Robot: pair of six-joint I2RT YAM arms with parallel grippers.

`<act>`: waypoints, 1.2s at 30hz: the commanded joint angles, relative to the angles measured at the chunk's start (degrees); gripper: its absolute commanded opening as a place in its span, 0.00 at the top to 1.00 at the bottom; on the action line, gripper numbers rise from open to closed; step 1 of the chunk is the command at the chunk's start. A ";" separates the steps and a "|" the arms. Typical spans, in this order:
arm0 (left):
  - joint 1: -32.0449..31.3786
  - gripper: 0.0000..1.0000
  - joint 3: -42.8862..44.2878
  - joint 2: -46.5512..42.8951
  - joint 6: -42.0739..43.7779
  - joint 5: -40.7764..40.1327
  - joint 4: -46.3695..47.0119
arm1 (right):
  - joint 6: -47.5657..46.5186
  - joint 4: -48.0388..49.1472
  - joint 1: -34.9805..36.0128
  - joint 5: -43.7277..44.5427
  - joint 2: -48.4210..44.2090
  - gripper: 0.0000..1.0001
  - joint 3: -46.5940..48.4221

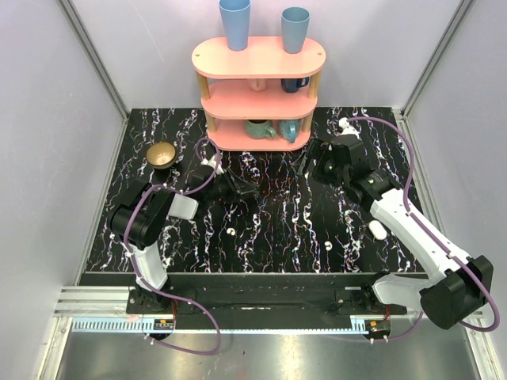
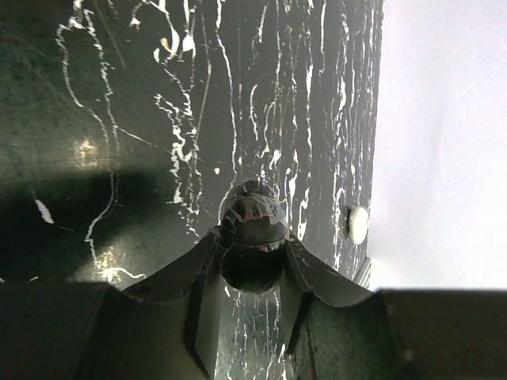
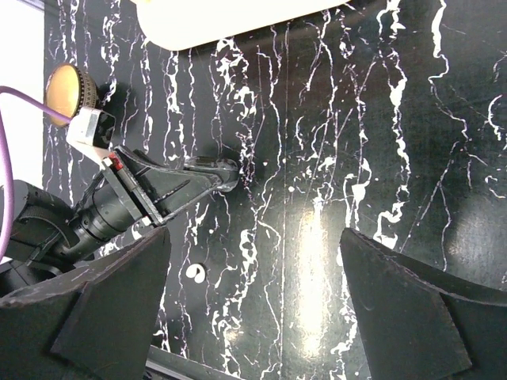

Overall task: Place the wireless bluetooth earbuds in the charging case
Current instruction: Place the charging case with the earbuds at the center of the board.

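The charging case (image 1: pixel 377 229), a smooth white oval, lies on the marble table beside my right forearm. A white oval by the far table edge in the left wrist view looks like the same case (image 2: pixel 358 224). One earbud (image 1: pixel 230 232) lies near the front, just below my left gripper's tip; the right wrist view shows it as a small white bean (image 3: pixel 196 273). The other earbud (image 1: pixel 327 245) lies right of centre. My left gripper (image 1: pixel 247 190) (image 2: pixel 253 214) (image 3: pixel 226 170) is shut on a glossy black rounded object. My right gripper (image 1: pixel 310 158) (image 3: pixel 253 233) stands wide open over bare table.
A pink three-tier shelf (image 1: pixel 257 87) with blue cups and mugs stands at the back centre; its base (image 3: pixel 222 20) shows in the right wrist view. A brown bowl (image 1: pixel 162 154) (image 3: pixel 67 87) sits back left. Pale walls close in both sides.
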 commanded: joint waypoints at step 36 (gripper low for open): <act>0.82 0.37 -2.75 -24.16 18.68 -14.48 -22.58 | -2.29 -11.89 -14.73 6.64 -1.45 0.00 1.21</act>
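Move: The left hand already holds the charging case just above the middle of the board; the spot for it is nearly straight below, about 4 cm down and 2 cm left. The pink shelf's bottom tier is some 18 cm ahead and 2 cm right, while a little white pair lies roughly 11 cm back and 5 cm left. From the empty right hand the case is about 13 cm left, 3 cm ahead and 18 cm below. The left fingers, still round the charging case, lower it about 3 cm onto the board with a slight drift left, then open and let go. The hand slides off left and back, lifting late, some 5 cm clear as its left side tips up about 15 degrees. The open, empty right hand backs off right about 8 cm, mostly late, turning slightly clockwise. ##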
